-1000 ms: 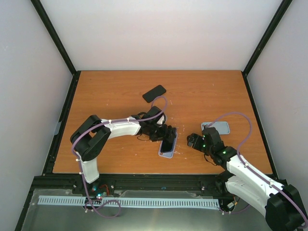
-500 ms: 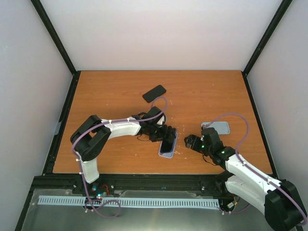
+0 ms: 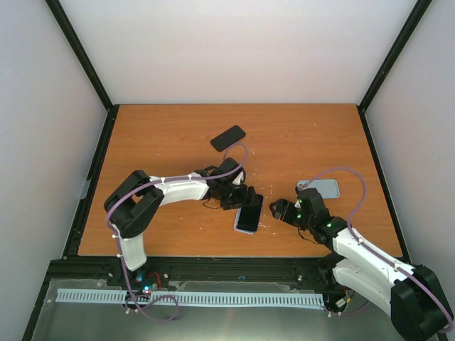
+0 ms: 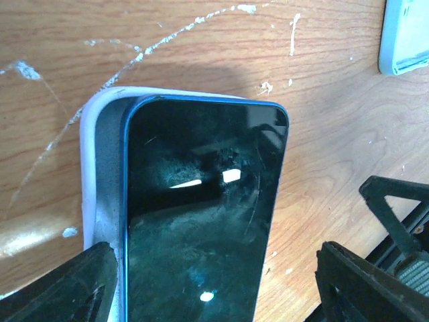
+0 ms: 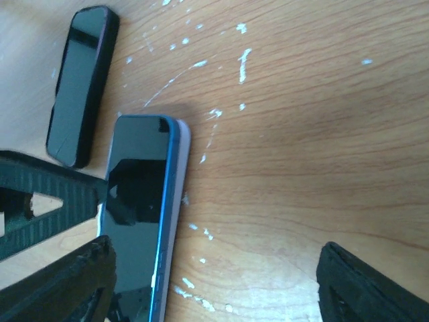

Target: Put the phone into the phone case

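The phone (image 4: 201, 221), with a black screen and a blue rim, lies face up on the pale phone case (image 4: 99, 168). It sits off to one side, so a strip of the case's inside shows along its left edge. My left gripper (image 4: 214, 258) is open and straddles both; one finger is at the case's edge and the other stands clear of the phone. In the top view the phone (image 3: 249, 212) lies between my left gripper (image 3: 242, 200) and my right gripper (image 3: 276, 208). My right gripper (image 5: 216, 248) is open over bare wood, just right of the phone (image 5: 137, 215).
A second black phone (image 3: 227, 137) lies farther back on the table. A light blue case (image 3: 320, 187) sits by the right arm, and its corner shows in the left wrist view too (image 4: 405, 37). The table's front edge runs just below the phone.
The phone has shifted right, off to one side of the case. My left jaws have spread a little wider. My right gripper has crept left toward the phone.
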`<state>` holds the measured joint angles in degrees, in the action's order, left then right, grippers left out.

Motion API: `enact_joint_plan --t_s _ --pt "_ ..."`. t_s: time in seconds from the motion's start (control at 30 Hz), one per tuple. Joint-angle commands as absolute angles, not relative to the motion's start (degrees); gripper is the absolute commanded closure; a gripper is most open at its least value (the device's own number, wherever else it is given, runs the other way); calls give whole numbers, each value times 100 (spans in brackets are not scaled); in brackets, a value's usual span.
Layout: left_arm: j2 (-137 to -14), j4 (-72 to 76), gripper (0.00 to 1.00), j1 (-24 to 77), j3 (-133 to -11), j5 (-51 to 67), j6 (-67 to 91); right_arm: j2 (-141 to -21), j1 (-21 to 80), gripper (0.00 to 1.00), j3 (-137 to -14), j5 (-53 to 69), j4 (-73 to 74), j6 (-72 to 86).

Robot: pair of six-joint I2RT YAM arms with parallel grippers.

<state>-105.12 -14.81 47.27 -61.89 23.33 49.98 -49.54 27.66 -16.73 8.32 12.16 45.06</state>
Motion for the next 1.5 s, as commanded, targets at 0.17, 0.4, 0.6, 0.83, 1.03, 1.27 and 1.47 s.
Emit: enact_joint_plan --t_s 0.17,0.4,0.6,0.83,1.03,1.27,1.47 --pt "-10065 -2129 22 4707 -6638 1692 4955 -5239 2751 41 -1463 1633 353 4622" --pt "-9718 -1674 29 4303 -6035 1954 4738 -5877 2755 52 -1600 1830 2 4659" --pt "-9701 -1294 31 4176 -5620 2267 4320 -6415 2784 59 -1639 1978 -405 4654" --pt "-9807 -679 39 4175 -5275 2644 4222 -6866 2884 66 -1732 2125 -762 4718" --pt "-10048 -540 43 4171 -5188 2820 4150 -7172 2960 75 -1824 2203 -947 4823" --pt "-10142 -370 42 4171 -5072 2890 4061 -7475 3095 78 -1946 2175 -1072 4876" --pt "-10137 -66 48 4171 -4911 3126 4144 -7630 3219 85 -2022 2177 -1164 4947"
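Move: The phone, lying loosely on its pale-blue case, is almost under the left hand, its middle about 4 cm back, 1 cm to the right and 3 cm below. From the right hand it lies some 10 cm to the left, 2 cm back and 4 cm below; the empty light-blue case is about 15 cm to the right and 7 cm ahead. A black-cased phone sits roughly 11 cm left and 5 cm ahead of the left hand. The right hand travels about 6.5 cm left and sinks some 3 cm to the phone's right long edge, its wide-open fingers closing nearly shut on the way. Meanwhile the left hand, its fingers already clear of the phone's sides, lifts about 4 cm, shifts left and comes down again over the phone's left edge, ending 3.5 cm left of its start with fingers partly closed. ##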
